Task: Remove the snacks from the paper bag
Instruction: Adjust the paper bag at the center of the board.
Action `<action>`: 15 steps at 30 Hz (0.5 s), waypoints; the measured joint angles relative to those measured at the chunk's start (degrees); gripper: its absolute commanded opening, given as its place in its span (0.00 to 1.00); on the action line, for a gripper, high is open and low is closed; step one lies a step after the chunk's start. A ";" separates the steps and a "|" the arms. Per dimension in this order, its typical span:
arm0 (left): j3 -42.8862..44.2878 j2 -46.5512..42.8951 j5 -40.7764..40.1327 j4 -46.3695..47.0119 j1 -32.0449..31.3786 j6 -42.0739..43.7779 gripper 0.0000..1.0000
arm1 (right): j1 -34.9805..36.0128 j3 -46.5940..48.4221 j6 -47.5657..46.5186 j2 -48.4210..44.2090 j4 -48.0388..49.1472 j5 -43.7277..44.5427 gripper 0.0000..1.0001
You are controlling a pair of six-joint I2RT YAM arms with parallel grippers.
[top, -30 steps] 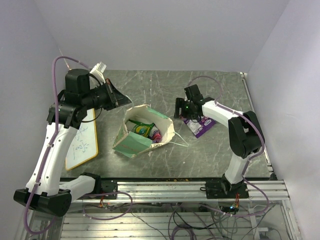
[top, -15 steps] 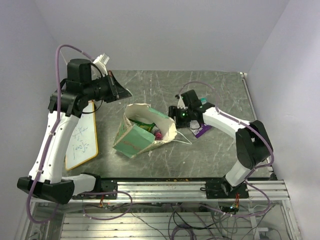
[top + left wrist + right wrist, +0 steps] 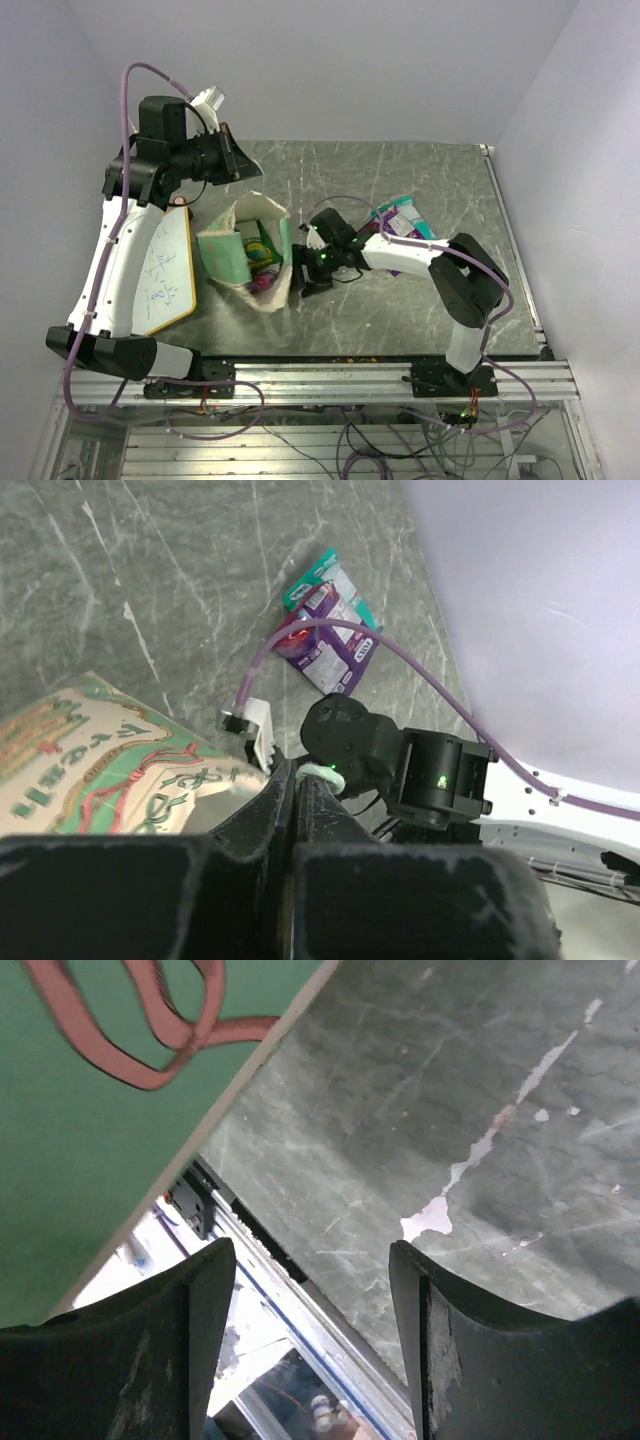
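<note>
The paper bag stands upright left of centre, its mouth facing up, and colourful snacks show inside it. My left gripper hangs just above the bag's rim, shut on a pale strip of the bag; in the left wrist view the fingertips pinch it beside the printed cream panel. My right gripper stands open low against the bag's right side. Nothing lies between its fingers, and the bag's green wall fills the upper left there. A purple and a teal packet lie on the table.
A wood-framed whiteboard lies on the table left of the bag. The metal rail of the table's near edge runs just beyond my right fingers. Whitish walls close in the back and both sides.
The left gripper moved slightly toward the back, and the bag went from lying on its side to upright. The right gripper left the purple packet and swept left to the bag's side.
</note>
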 measured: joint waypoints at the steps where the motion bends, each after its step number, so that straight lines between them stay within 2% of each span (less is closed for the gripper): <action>1: -0.98 -0.35 0.07 0.72 0.04 -0.39 0.07 | 0.83 1.11 -0.42 0.44 -0.81 0.17 0.63; 8: -20.81 -12.50 1.44 9.73 0.20 -7.48 0.07 | -2.32 2.91 -8.22 -3.28 -11.65 11.37 0.65; 12: -30.21 -19.61 2.47 16.85 -0.55 -14.40 0.07 | -4.48 3.06 -13.40 -10.88 -17.55 18.56 0.65; 15: -33.31 -21.62 1.97 20.59 -2.51 -18.40 0.07 | -4.17 5.25 -16.52 -16.48 -20.31 21.29 0.66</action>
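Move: The bag hangs by its handle from the left gripper, its middle about 25 cm below, some 5 cm back and 4 cm to the left. From the open right gripper, low beside its right wall, the bag's middle is 14 cm left, 6 cm ahead and 6 cm up. The whiteboard lies 24 cm left of the left hand and 1 cm back. The purple packet is 26 cm right and 14 cm ahead of the right hand. Keep the left fingers shut on the bag's handle and bring that gripper back about 6 cm and down 4 cm, towards the bag, rolling its left side down some 15 degrees. After a brief hold, swing the open right gripper away from the bag's right wall, to the right and forward, then climbing, as its fingertips swing down and forward. ##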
